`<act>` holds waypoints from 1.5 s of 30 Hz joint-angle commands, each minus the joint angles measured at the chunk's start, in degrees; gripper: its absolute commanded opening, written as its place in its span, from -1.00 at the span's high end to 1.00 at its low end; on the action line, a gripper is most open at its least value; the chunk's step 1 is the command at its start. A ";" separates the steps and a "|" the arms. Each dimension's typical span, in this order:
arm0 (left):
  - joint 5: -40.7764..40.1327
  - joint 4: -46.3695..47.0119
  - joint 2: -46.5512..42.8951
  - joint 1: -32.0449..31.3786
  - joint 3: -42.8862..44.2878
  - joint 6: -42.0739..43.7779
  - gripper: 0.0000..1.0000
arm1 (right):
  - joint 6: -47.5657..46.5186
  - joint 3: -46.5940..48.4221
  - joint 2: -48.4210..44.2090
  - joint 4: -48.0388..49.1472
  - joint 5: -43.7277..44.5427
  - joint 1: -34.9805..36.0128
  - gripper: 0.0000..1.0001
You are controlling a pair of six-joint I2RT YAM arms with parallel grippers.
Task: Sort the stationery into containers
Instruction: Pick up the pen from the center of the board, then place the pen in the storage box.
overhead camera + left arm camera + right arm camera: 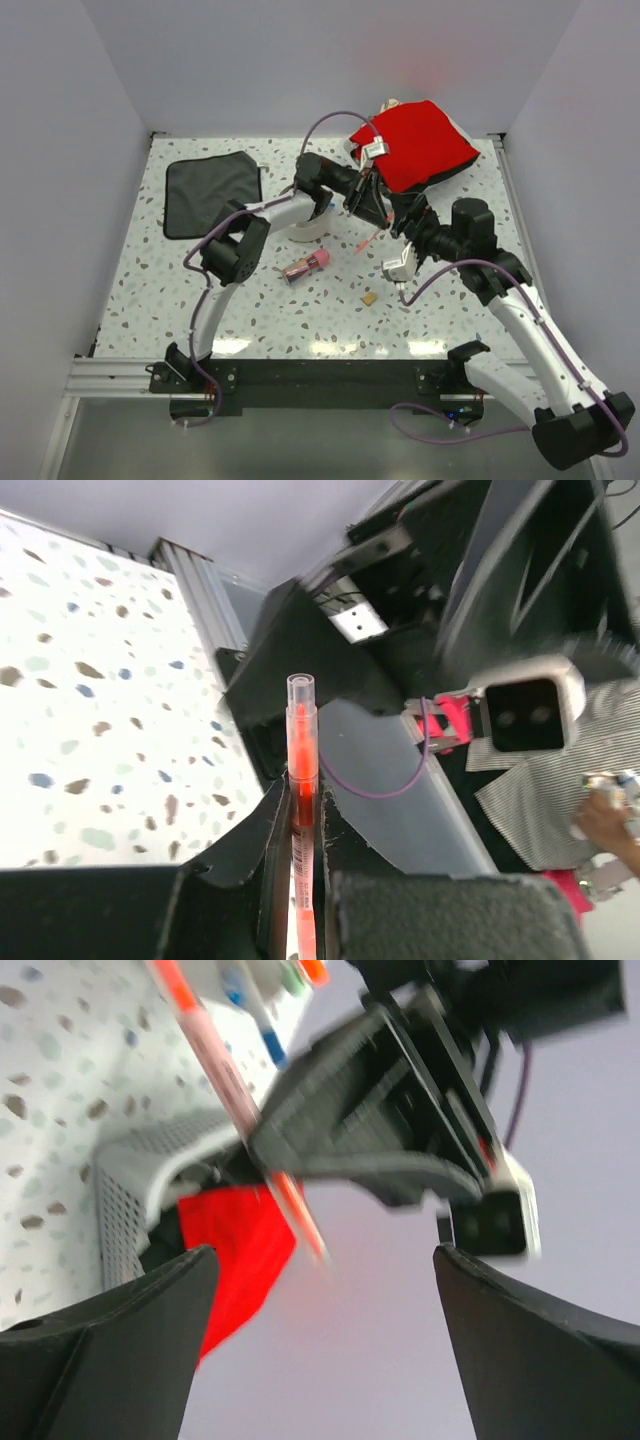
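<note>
A thin orange pen (302,742) with a clear cap stands between my left gripper's (300,810) jaws, which are shut on it above the table's middle (375,212). The pen (368,243) shows as a thin orange line below that gripper. My right gripper (325,1255) is wide open, nothing between its fingers, just right of the pen (225,1070). The round off-white bowl (310,228) lies partly under the left arm; its rim (265,1005) shows blue-tipped pens and highlighter ends inside. A pink-capped clear tube of coloured pencils and a tiny tan eraser (370,297) lie on the table.
A black cloth (210,190) lies flat at the back left. A white mesh tray (120,1210) with a red cloth (415,145) stands at the back right, close behind both grippers. The two arms meet close together at mid-table.
</note>
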 commanded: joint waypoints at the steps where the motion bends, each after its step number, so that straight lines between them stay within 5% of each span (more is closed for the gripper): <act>1: 6.16 0.65 -1.77 5.43 7.87 4.44 1.00 | 14.25 5.70 -5.25 2.81 7.64 0.30 -0.92; 5: 7.12 0.01 -1.06 9.56 17.96 7.70 1.00 | 29.97 7.20 -6.92 3.09 16.25 0.38 -0.94; 9: 8.80 1.01 -2.02 10.10 34.37 12.05 1.00 | 34.58 6.24 -7.54 1.50 21.18 0.38 -0.94; 12: 6.52 3.68 -8.23 10.45 33.82 20.23 1.00 | 37.04 6.67 -6.66 0.45 22.50 0.38 -0.94; 15: -0.49 -20.90 -14.48 11.94 31.53 48.06 1.00 | 39.06 7.46 -4.82 0.53 23.03 0.30 -0.93; 17: -12.17 -40.87 -17.83 13.35 26.81 59.32 1.00 | 40.03 7.99 -3.32 0.88 23.21 0.47 -0.93; 18: -16.91 -49.55 -21.24 13.44 25.39 73.56 1.00 | 40.55 8.25 -3.06 1.67 23.47 0.47 -0.93; 19: -28.53 -60.69 -23.19 13.35 23.02 78.58 1.00 | 41.17 8.43 -2.10 2.02 23.82 0.38 -0.93; 22: -45.52 -54.69 -32.33 13.53 4.33 79.77 1.00 | 44.59 9.31 -1.12 2.90 25.84 0.38 -0.93; 26: -59.47 -40.87 -43.83 13.18 -24.90 84.57 1.00 | 47.50 8.26 -0.77 4.22 28.13 0.38 -0.92; 29: -67.30 -31.81 -47.89 12.82 -37.42 90.20 1.00 | 47.94 6.94 -1.03 5.45 28.30 0.47 -0.91; 33: -75.03 -25.30 -50.28 12.91 -45.99 94.53 1.00 | 48.56 6.76 -0.16 5.80 28.83 0.38 -0.90; 45: -81.38 -24.43 -51.07 13.44 -54.51 98.05 1.00 | 51.20 7.11 1.34 5.46 30.50 0.56 -0.89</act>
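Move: My left hand holds the orange pen. The bowl is about 13 cm ahead of it, 18 cm left and 20 cm below. The pink pencil bottle lies about 17 cm left, level with this hand and on the table some 22 cm below. The laundry basket stands roughly 27 cm ahead, 12 cm right and 15 cm lower. From my right hand, already open, the bowl is about 12 cm ahead, 20 cm left and 23 cm below. I carry the pen away from my right hand in a fast arc with my left: up about 27 cm, then down almost as far while reaching left and forward to the bowl's left side, turning some 90 degrees counter-clockwise so the fingers face forward-right and keep their grip. My empty right hand rises and backs off right some 8 cm, rolling, then sinks partway and settles, fingers still open. ##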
